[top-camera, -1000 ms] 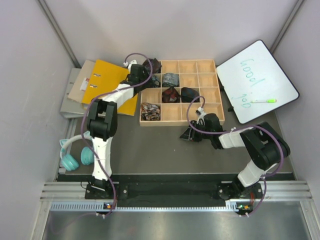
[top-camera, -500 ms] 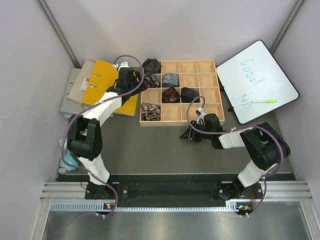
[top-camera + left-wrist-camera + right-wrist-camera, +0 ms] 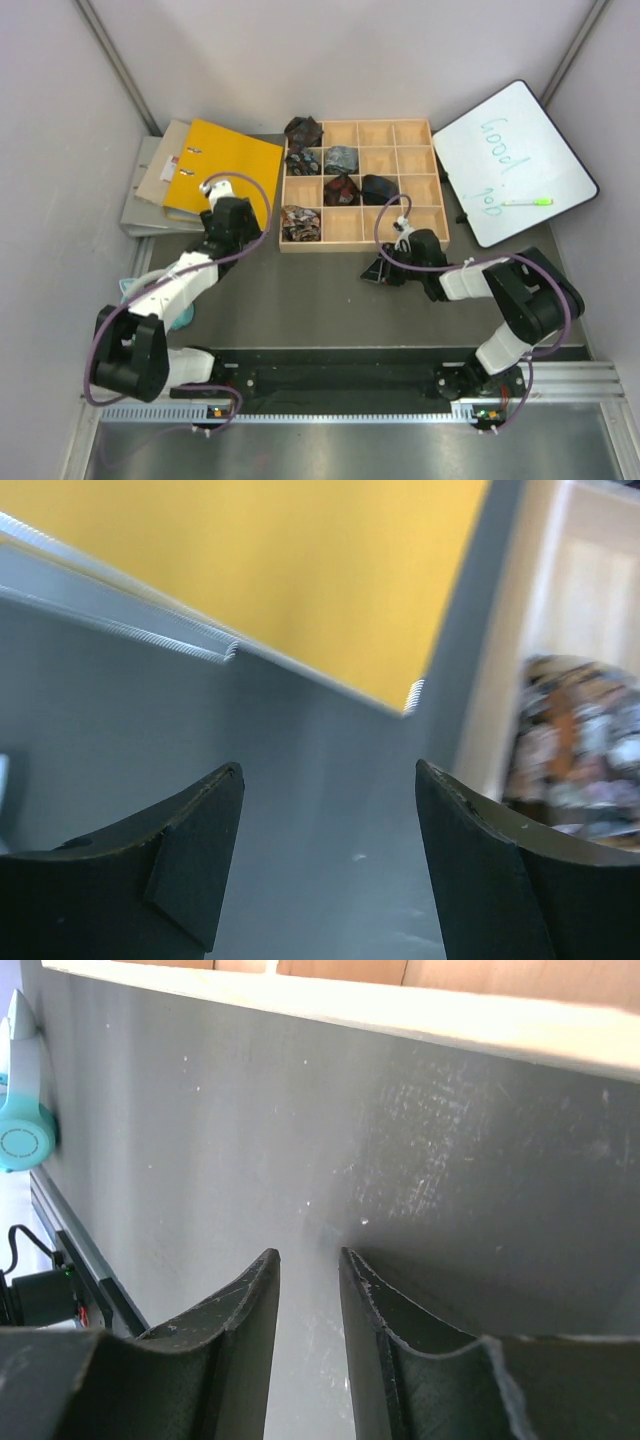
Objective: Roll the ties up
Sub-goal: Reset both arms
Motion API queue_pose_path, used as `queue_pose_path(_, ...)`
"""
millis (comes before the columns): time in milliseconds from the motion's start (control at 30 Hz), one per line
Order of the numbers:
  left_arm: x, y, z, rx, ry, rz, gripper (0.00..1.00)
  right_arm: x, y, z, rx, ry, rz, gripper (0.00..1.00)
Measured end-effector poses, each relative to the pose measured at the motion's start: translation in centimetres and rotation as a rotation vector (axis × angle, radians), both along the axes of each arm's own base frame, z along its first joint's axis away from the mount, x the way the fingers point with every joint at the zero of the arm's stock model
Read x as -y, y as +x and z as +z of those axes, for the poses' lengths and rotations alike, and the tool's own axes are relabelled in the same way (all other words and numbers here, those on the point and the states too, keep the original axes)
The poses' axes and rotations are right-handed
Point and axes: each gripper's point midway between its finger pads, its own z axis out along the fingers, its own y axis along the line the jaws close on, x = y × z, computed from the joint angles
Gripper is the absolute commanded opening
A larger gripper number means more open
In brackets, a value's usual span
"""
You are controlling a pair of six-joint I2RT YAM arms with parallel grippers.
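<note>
A wooden compartment tray (image 3: pixel 412 183) holds several rolled ties: a dark floral one (image 3: pixel 303 131) in the left column's second cell from the back, then grey-blue (image 3: pixel 341 158), maroon (image 3: pixel 341 188), black (image 3: pixel 378 187) and brown-patterned (image 3: pixel 300 223) bundles. My left gripper (image 3: pixel 236 212) hovers left of the tray, by the yellow folder's corner. Its jaws stand wide open and empty (image 3: pixel 330 770), with the brown-patterned tie (image 3: pixel 580 750) blurred at the right. My right gripper (image 3: pixel 375 272) rests low on the table just in front of the tray. Its fingers (image 3: pixel 308 1253) stand a narrow gap apart with nothing between them.
A yellow folder (image 3: pixel 222 160) lies on grey binders at the back left. A whiteboard (image 3: pixel 515 160) with a green marker (image 3: pixel 527 202) leans at the right. Teal headphones (image 3: pixel 145 320) lie near the left arm. A metal rail (image 3: pixel 330 385) runs along the near edge.
My left arm has drawn back from the second cell from the back in the tray's left column, toward the near left, gripper still open. The dark floral tie stays in that cell. The right arm has not moved.
</note>
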Motion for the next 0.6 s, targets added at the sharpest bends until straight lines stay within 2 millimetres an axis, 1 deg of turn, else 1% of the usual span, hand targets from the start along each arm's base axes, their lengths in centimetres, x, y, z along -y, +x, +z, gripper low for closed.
queue_pose_path(67,-1.4,-1.5,-1.5,-0.002,0.044,0.031,0.72,0.1,-0.1,0.0,0.002,0.0,0.0,0.34)
queue_pose_path(167,-3.0,-3.2,-3.5,0.007,0.095,0.069,0.66,0.1,-0.3,0.1,0.004,0.001,-0.001,0.35)
queue_pose_path(200,-3.4,-3.9,-4.4,0.011,0.112,0.072,0.56,0.1,-0.3,0.1,0.004,0.001,0.0,0.35)
queue_pose_path(233,-3.9,-5.0,-5.5,-0.003,0.141,0.061,0.55,0.2,-0.3,0.1,0.005,0.001,-0.001,0.35)
queue_pose_path(300,-4.1,-5.5,-6.0,-0.002,0.167,0.031,0.55,0.2,-0.4,0.1,0.004,0.001,0.0,0.36)
queue_pose_path(333,-4.1,-5.5,-5.9,0.022,0.182,0.006,0.58,0.2,-0.4,0.1,0.004,0.002,0.0,0.37)
queue_pose_path(400,-4.0,-5.3,-5.5,0.063,0.206,-0.026,0.59,0.2,-0.4,0.1,0.004,0.002,0.001,0.37)
queue_pose_path(467,-4.2,-4.9,-5.3,0.106,0.23,-0.029,0.59,0.2,-0.4,0.1,0.004,0.003,0.002,0.37)
queue_pose_path(533,-4.5,-4.8,-5.4,0.13,0.243,-0.019,0.52,0.2,-0.5,0.1,0.006,0.004,0.002,0.37)
queue_pose_path(600,-4.7,-4.9,-6.1,0.14,0.253,-0.017,0.51,0.3,-0.6,0.1,0.008,0.004,0.002,0.37)
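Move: The tie just put in the box's far-left part lies some 22 cm ahead of the left hand, 12 cm to its right and 9 cm lower. The patterned tie sits about 15 cm nearer than that one, in the same line; the yellow binder's middle is roughly 17 cm ahead and 6 cm left, the headphones about 12 cm back and 23 cm left. From the right hand, the far-left tie is about 28 cm ahead and 18 cm left, near hand height. The rolled ties stay behind in the box as the empty left hand draws away from them, sinking about 6 cm and going back and left some 5 cm each over the bare table in front of the binder, towards the headphones. Most of this comes early, then the hand nearly halts; the wrist rolls its left side up about 15 degrees, tips up slightly, and the open fingers close part way on nothing. ##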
